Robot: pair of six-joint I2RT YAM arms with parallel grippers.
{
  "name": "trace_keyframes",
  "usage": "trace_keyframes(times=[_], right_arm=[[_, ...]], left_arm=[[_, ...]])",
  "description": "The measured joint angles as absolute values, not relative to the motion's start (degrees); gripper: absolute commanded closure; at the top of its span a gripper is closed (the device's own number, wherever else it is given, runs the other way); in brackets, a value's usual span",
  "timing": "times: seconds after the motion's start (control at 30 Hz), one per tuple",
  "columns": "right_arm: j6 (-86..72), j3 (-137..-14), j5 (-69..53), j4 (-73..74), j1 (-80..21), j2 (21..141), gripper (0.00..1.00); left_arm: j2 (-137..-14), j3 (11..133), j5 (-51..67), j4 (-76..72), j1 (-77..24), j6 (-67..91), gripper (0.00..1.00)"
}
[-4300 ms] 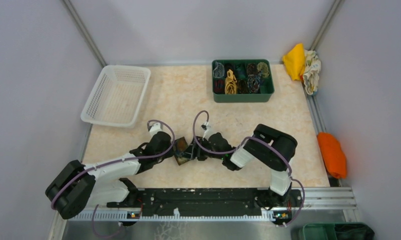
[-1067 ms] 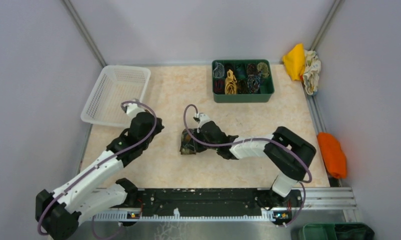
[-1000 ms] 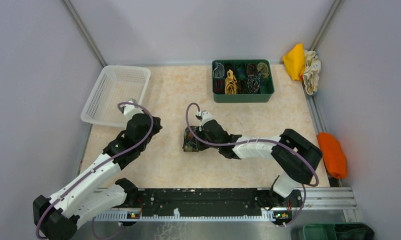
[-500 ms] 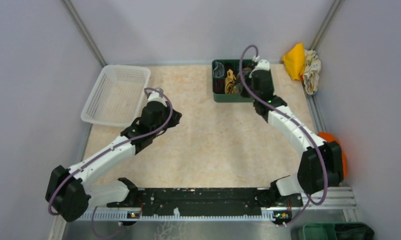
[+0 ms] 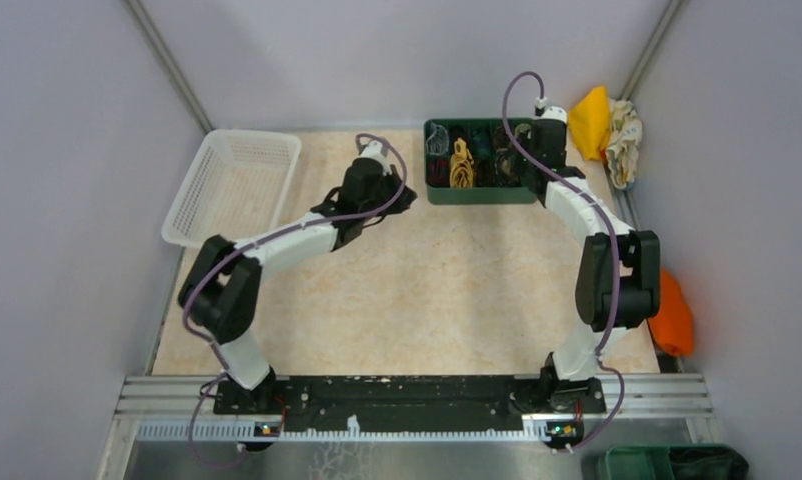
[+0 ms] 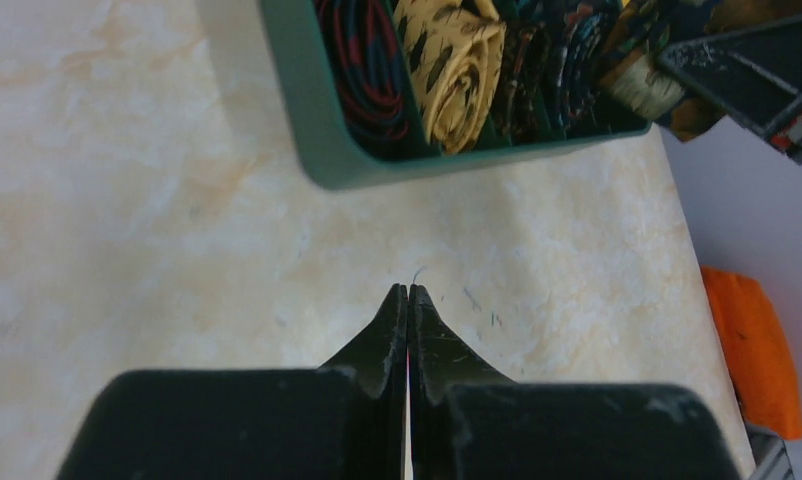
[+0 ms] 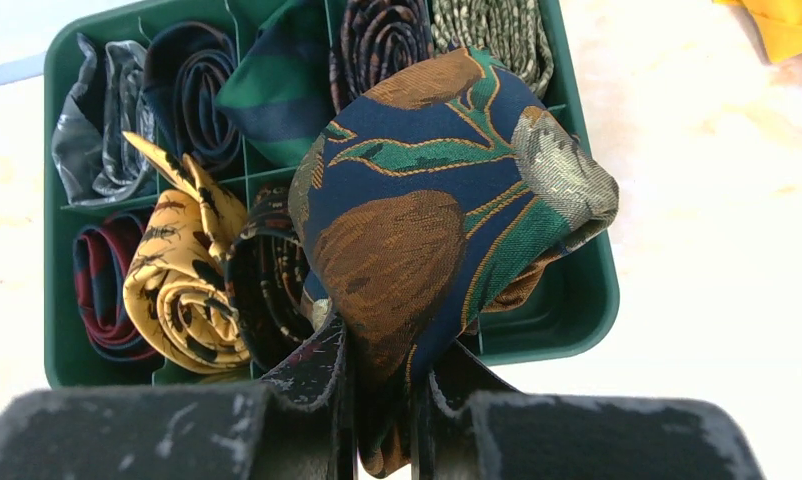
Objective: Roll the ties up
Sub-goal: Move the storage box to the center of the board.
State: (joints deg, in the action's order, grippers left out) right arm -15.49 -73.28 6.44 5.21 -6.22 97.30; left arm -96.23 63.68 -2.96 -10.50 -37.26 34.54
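My right gripper (image 7: 382, 372) is shut on a rolled tie (image 7: 427, 200), dark navy with brown and teal blotches. It hangs over the near right compartment of the green bin (image 7: 567, 330). In the top view the right gripper (image 5: 543, 140) is above the bin's right end. Several other rolled ties fill the bin's compartments, among them a gold one (image 7: 177, 290), a maroon striped one (image 7: 97, 285) and a grey one (image 7: 97, 140). My left gripper (image 6: 408, 292) is shut and empty, well above the bare table just left of the bin (image 5: 482, 193).
A white mesh basket (image 5: 232, 190) stands at the back left. Yellow and white cloth lumps (image 5: 602, 125) lie beyond the table's back right corner. An orange cloth (image 5: 672, 320) lies off the right edge. The grey walls stand close on both sides.
The right gripper has carried the rolled tie from the table's middle to above the bin's right end. The left arm has swung from the left side towards the bin.
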Motion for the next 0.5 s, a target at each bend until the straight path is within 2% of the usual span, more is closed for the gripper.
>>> trace_keyframes(times=[0.27, 0.5], right_arm=[[-15.7, -73.3, 3.9, 2.9, -4.6, 97.5, 1.0], [-15.7, -73.3, 2.4, 1.3, -4.0, 97.5, 1.0]], left_arm=[[-119.5, 88.1, -2.8, -11.3, -37.2, 31.4, 1.0], [-135.4, 108.4, -5.8, -3.2, -37.3, 28.5, 1.0]])
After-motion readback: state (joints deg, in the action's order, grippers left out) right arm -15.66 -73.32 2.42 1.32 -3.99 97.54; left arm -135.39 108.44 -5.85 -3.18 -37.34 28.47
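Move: The storage box's middle lies about 16 cm ahead of the left hand, 17 cm to its right and 13 cm lower. In the box's front row the red-blue tie is some 11 cm ahead and 6 cm right, the yellow tie about 12 cm ahead and 11 cm right, both below the hand. From the right hand, which already holds a patterned tie over the box, the box's middle is roughly 6 cm ahead, 8 cm left and 13 cm below. Forward and to the right goes the left hand, fast, some 13 cm out and 9 cm across, sinking about 6 cm, most of that late on, with its fingers kept shut. It comes in over the storage box's front left part, above the red-blue tie, rolling slightly; no touch can be seen. The right hand keeps its pinch on the patterned tie and rises about a centimetre. ##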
